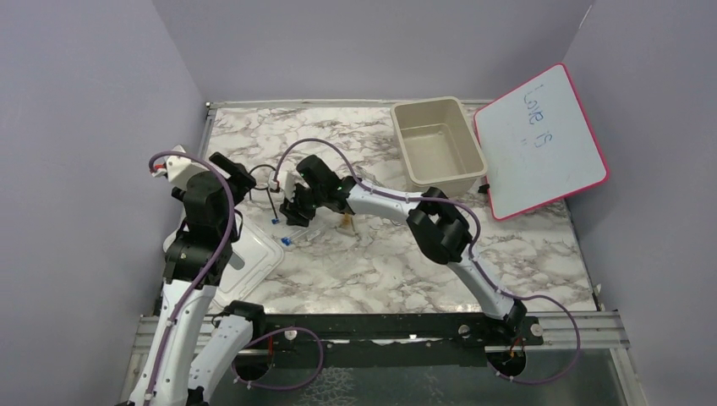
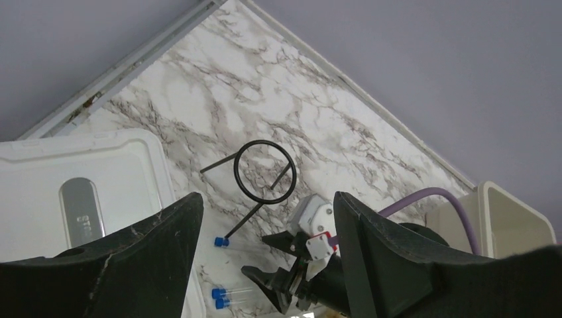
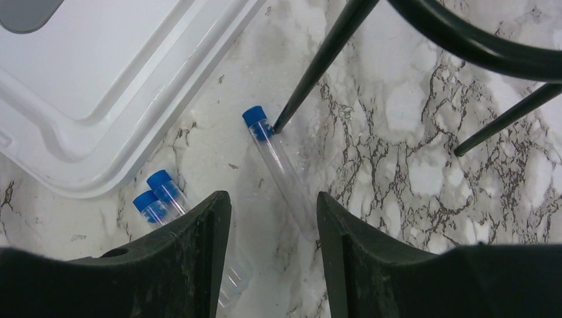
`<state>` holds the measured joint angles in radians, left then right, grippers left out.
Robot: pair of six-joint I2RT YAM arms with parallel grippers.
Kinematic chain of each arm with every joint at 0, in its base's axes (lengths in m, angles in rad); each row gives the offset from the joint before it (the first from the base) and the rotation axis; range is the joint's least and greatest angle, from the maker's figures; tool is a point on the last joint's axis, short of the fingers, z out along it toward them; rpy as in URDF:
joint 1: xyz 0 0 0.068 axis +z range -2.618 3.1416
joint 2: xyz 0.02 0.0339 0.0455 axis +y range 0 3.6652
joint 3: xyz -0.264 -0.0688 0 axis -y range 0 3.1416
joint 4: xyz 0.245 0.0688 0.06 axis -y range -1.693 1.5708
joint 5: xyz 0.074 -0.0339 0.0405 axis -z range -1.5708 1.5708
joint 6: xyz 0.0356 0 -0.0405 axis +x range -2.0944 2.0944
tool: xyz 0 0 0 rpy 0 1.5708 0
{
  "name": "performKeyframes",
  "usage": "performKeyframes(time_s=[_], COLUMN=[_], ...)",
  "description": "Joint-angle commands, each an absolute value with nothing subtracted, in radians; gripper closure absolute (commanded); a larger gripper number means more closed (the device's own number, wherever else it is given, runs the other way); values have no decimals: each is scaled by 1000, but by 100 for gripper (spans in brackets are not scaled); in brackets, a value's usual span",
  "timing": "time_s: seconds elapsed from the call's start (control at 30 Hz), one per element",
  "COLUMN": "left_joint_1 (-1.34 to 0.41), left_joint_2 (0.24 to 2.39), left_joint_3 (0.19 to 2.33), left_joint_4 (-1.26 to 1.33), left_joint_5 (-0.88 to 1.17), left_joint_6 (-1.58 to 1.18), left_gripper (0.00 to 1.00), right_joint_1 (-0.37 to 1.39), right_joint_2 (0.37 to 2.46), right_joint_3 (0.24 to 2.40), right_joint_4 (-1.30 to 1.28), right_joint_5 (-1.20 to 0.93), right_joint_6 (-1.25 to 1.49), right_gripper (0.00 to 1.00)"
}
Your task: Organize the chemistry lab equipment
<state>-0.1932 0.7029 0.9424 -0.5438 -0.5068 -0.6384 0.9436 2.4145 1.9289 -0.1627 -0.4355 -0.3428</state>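
Note:
Three clear tubes with blue caps lie on the marble. A single tube has its closed end reaching between my right gripper's open fingertips, which hold nothing. A pair of tubes lies side by side to its left, partly under the left finger. The black wire ring stands on its legs, one leg tip touching the single tube's cap. My left gripper hangs open and empty well above the ring. In the top view the right gripper is low over the tubes; a tan-bristled piece lies beside it.
The white lid lies flat at the left, close to the paired tubes. The beige tub stands open at the back right, with the pink-framed whiteboard leaning beside it. Purple walls close in the table.

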Motion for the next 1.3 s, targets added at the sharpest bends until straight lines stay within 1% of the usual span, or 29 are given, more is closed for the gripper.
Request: performKeyframes(time_s=[0.0, 0.33, 0.63, 0.73, 0.87, 1.03, 1.13, 1.27], left_joint_1=[-198, -198, -198, -198, -198, -199, -198, -198], left_joint_2=[696, 731, 738, 739, 742, 737, 742, 757], left_joint_3=[1014, 1039, 1052, 1040, 1045, 1058, 1049, 1024], left_joint_4=[-530, -522, -542, -547, -559, -562, -562, -560], left_joint_5=[-550, -473, -439, -416, -426, -436, -409, -334], left_joint_6=[-565, -537, -539, -551, -539, -530, -546, -591], left_gripper=[25, 23, 23, 23, 23, 23, 23, 22], right_joint_1=[945, 945, 945, 945, 943, 940, 935, 923], right_joint_2=[2456, 2502, 2485, 2461, 2394, 2276, 2204, 2098], right_joint_3=[1969, 2002, 1989, 1974, 1899, 1756, 1692, 1558], right_joint_4=[-198, -209, -284, -292, -226, -107, -64, 55], right_joint_5=[-461, -441, -481, -480, -467, -448, -438, -416], right_joint_6=[-423, -477, -589, -617, -620, -611, -600, -551], right_gripper=[47, 58, 81, 85, 88, 88, 88, 88])
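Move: The blue-capped test tube to be gripped lies just under the open right fingers, its middle about 2 cm to their left, 1 cm ahead and 3 cm below. Its cap sits against a foot of the black ring stand, whose middle is some 5 cm ahead and 7 cm left. The capped tube pair lies 5 cm back and 1 cm right; the white lid's middle is roughly 9 cm back, 16 cm left. From the left hand the tube is about 6 cm ahead, 10 cm right and 27 cm below. The right fingers close around the glass of the test tube by the stand's foot and pinch it, after sinking about 2 cm onto it and turning some 10 degrees counter-clockwise as they shut. Keeping that grip, the hand draws right about 4 cm and a little back, away from the ring stand, then lifts nearly 3 cm. The left hand, open and empty, rises a couple of centimetres and hovers. ##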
